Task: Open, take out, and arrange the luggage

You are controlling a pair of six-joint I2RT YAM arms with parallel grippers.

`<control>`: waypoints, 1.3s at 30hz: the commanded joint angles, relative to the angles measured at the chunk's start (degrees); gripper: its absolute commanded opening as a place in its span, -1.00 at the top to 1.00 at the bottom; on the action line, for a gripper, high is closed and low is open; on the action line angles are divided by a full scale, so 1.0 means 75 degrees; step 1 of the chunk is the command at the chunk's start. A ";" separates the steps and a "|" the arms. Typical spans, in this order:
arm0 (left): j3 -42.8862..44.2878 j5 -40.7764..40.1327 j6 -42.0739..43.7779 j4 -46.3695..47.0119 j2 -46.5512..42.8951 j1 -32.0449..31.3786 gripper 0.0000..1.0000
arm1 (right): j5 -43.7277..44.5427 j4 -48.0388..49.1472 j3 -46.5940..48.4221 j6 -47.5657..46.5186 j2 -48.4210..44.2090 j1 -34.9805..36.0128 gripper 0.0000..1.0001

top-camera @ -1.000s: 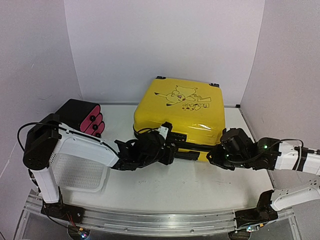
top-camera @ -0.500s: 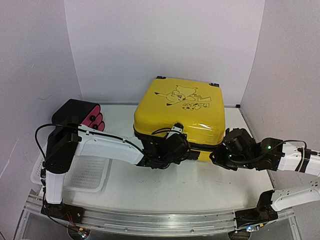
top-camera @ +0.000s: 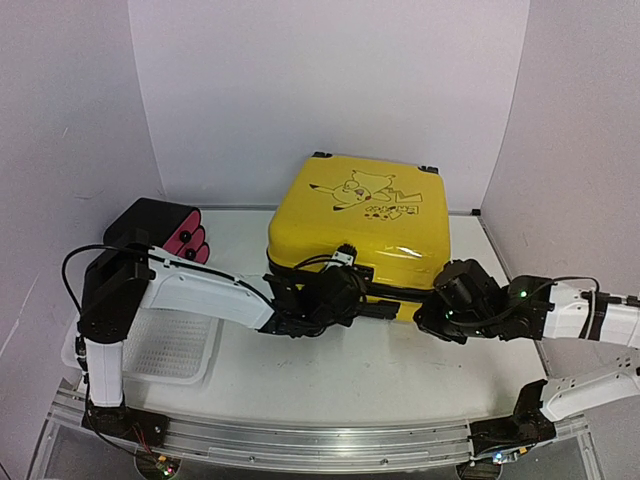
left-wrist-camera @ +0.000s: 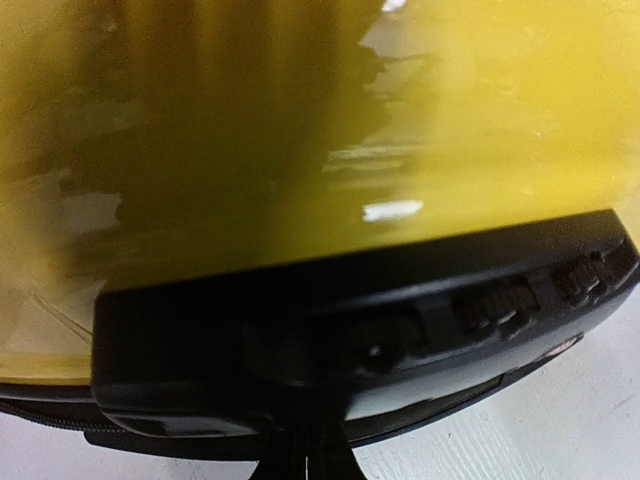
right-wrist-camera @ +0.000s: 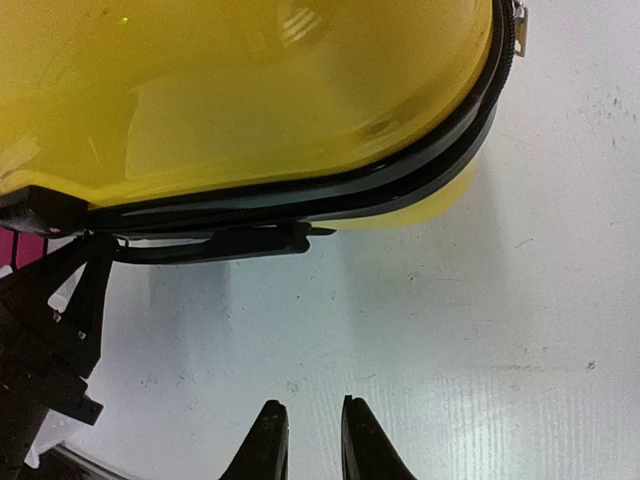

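Note:
The luggage point(top-camera: 360, 215), a yellow hard-shell suitcase with a black cartoon on its lid, lies flat and closed at the back middle of the table. My left gripper point(top-camera: 343, 293) presses against its front edge. In the left wrist view the yellow shell point(left-wrist-camera: 300, 150) fills the frame above a black lock block point(left-wrist-camera: 350, 330). The left gripper point(left-wrist-camera: 305, 465) is shut just below that block; anything pinched there is hidden. My right gripper point(top-camera: 430, 315) hovers over the table off the suitcase's front right corner point(right-wrist-camera: 250, 90). The right gripper point(right-wrist-camera: 308, 440) is open a narrow gap, with nothing between its fingers.
A black case with pink round ends point(top-camera: 165, 232) stands at the back left. A white mesh basket point(top-camera: 170, 345) sits at the front left under the left arm. White walls close in the table on three sides. The left arm's black links point(right-wrist-camera: 40, 340) show left of the right gripper.
The left gripper has reached the suitcase's front edge and closed from open to shut. The right gripper has narrowed a little and barely moved.

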 commanded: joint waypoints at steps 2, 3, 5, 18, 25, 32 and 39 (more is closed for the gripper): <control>-0.1127 0.1142 0.0494 0.1979 -0.0817 0.0596 1.00 | -0.0028 0.1039 0.0309 0.0845 0.0546 0.0060 0.52; -0.1356 0.1301 0.0554 0.2216 -0.0953 0.0616 1.00 | -0.0042 0.1115 0.0384 0.0994 0.0726 0.0066 0.49; -0.1703 0.1446 0.0598 0.2436 -0.1153 0.0685 1.00 | -0.0094 0.1538 0.0442 0.1195 0.1069 0.0067 0.47; -0.2633 0.2124 0.1509 0.3325 -0.1594 0.0951 1.00 | 0.1529 0.3860 0.0693 0.3075 0.3109 0.0590 -0.02; -0.2944 0.2234 0.1810 0.3625 -0.1675 0.0951 1.00 | 0.2837 0.4282 0.1120 0.3992 0.4063 0.0990 -0.02; -0.3333 0.2525 0.1822 0.3969 -0.1914 0.1077 1.00 | 0.3604 0.4226 0.1507 0.5281 0.4968 0.1118 0.00; -0.3769 0.2377 0.2284 0.4186 -0.2132 0.1092 1.00 | 0.4431 0.3056 0.1459 0.6220 0.4797 0.1111 0.08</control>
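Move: The left hand's shut fingers hold the zip pull; the suitcase's left front corner is about 15 cm left and 6 cm ahead of them, at near the same height. The lock is roughly 4 cm ahead, 1 cm right and 3 cm above. For the right hand, the carry handle's middle lies some 12 cm left, 8 cm ahead and 6 cm below; the lock is about 3 cm beyond that handle and 8 cm above it. Left drags the zip pull about 4 cm left; opening, right reaches 9 cm left, forward, down towards handle. ##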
